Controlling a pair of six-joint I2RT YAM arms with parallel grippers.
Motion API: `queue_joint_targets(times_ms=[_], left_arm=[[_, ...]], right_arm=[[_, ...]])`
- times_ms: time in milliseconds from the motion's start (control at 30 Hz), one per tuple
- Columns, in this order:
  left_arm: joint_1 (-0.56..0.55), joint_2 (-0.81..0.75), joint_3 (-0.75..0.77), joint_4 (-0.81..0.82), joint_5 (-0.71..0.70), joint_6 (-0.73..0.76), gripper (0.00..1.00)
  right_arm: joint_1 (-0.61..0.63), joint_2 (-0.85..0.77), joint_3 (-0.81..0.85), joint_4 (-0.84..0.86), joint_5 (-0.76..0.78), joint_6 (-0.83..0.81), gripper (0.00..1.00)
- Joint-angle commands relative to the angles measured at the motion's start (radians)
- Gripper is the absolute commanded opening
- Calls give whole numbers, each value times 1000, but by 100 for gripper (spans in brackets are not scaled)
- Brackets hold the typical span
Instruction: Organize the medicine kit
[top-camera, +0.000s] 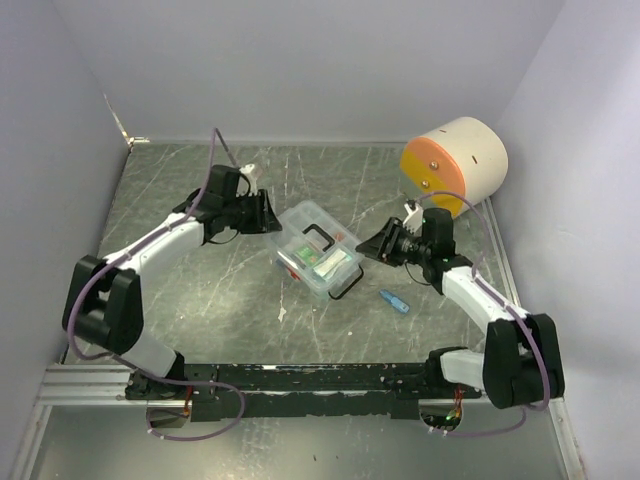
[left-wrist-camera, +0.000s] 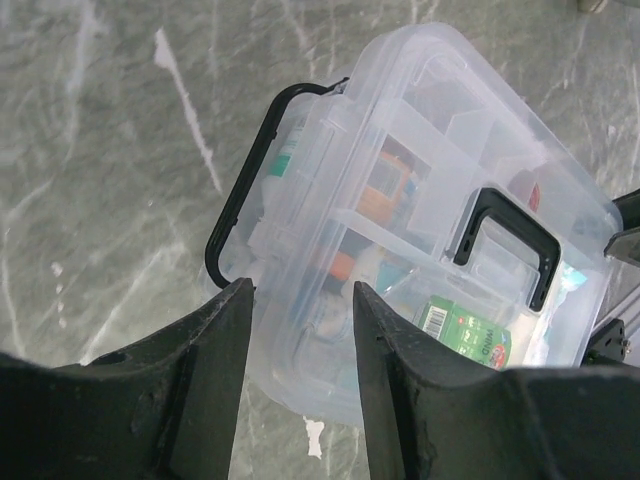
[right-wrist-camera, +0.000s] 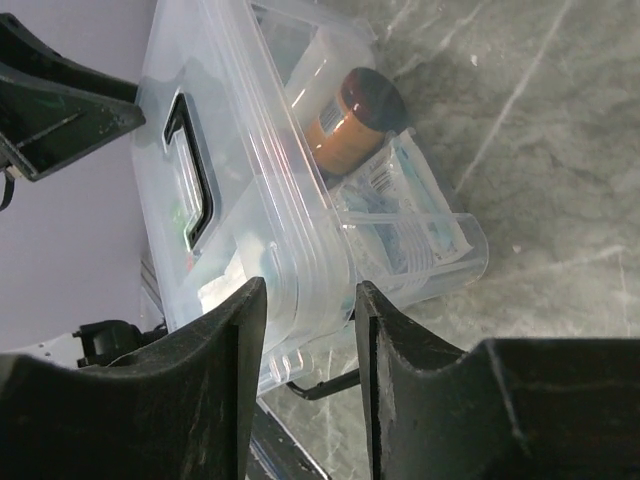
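The medicine kit (top-camera: 318, 250), a clear plastic box with a black handle (left-wrist-camera: 505, 240) on its lid, sits mid-table between both arms. My left gripper (top-camera: 272, 218) is at its far-left end. In the left wrist view my left gripper (left-wrist-camera: 302, 285) is part open at a corner of the medicine kit (left-wrist-camera: 440, 200). My right gripper (top-camera: 368, 245) is at the opposite end. In the right wrist view my right gripper (right-wrist-camera: 310, 285) is opening beside the stacked rim of the medicine kit (right-wrist-camera: 240, 150). A brown bottle (right-wrist-camera: 350, 120), a green carton (left-wrist-camera: 465, 335) and packets show through the plastic.
A large cream cylinder with an orange face (top-camera: 455, 160) lies at the back right. A small blue item (top-camera: 395, 301) lies on the table near my right forearm. A white scrap (top-camera: 282, 314) lies in front of the kit. Walls close in left, back and right.
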Motion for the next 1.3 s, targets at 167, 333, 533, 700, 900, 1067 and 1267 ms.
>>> queue_joint_targets(times_ms=[167,333,533,700,900,1067,1267], left_arm=[[-12,-192,-255,-160,-171,-179,53],[-11,-281,-334,-184,-311,-270,53],[-11,-392,-402,-189,-387,-348,60],[-9,-430,-358,-208,-399,-311,71],[-3,-419,-243,-243,-392,-242,81],[13,-384,-179,-217,-317,-152,84],[48,-307,-115,-188,-229,-93,84]], right_arm=[[154,198,115,89,32,-69,38],[201,310,201,109,49,-82,38],[210,364,278,78,120,-80,39],[210,333,346,-59,229,-55,51],[210,240,356,-130,271,-58,62],[215,185,313,-151,227,-48,65],[234,141,228,-99,174,20,65]])
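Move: My fingers are at opposite corners of the lidded medicine box. Its middle lies about 6 cm back and 9 cm right of my left hand, some 4 cm lower. From my right hand it is about 8 cm left, roughly level front to back, and 4 cm lower. From the right hand, the blue tube lies some 10 cm back and 8 cm right on the table, and the orange-white cabinet about 17 cm ahead and 20 cm right. Still holding the box's corners, I swing it counter-clockwise and leftward: my left hand draws its corner about 8 cm left and 6 cm back, turning nearly 30 degrees, while my right hand carries its own forward and left by about as much. Then both grippers open and rise a couple of centimetres off the corners, the left easing forward, the right back. ##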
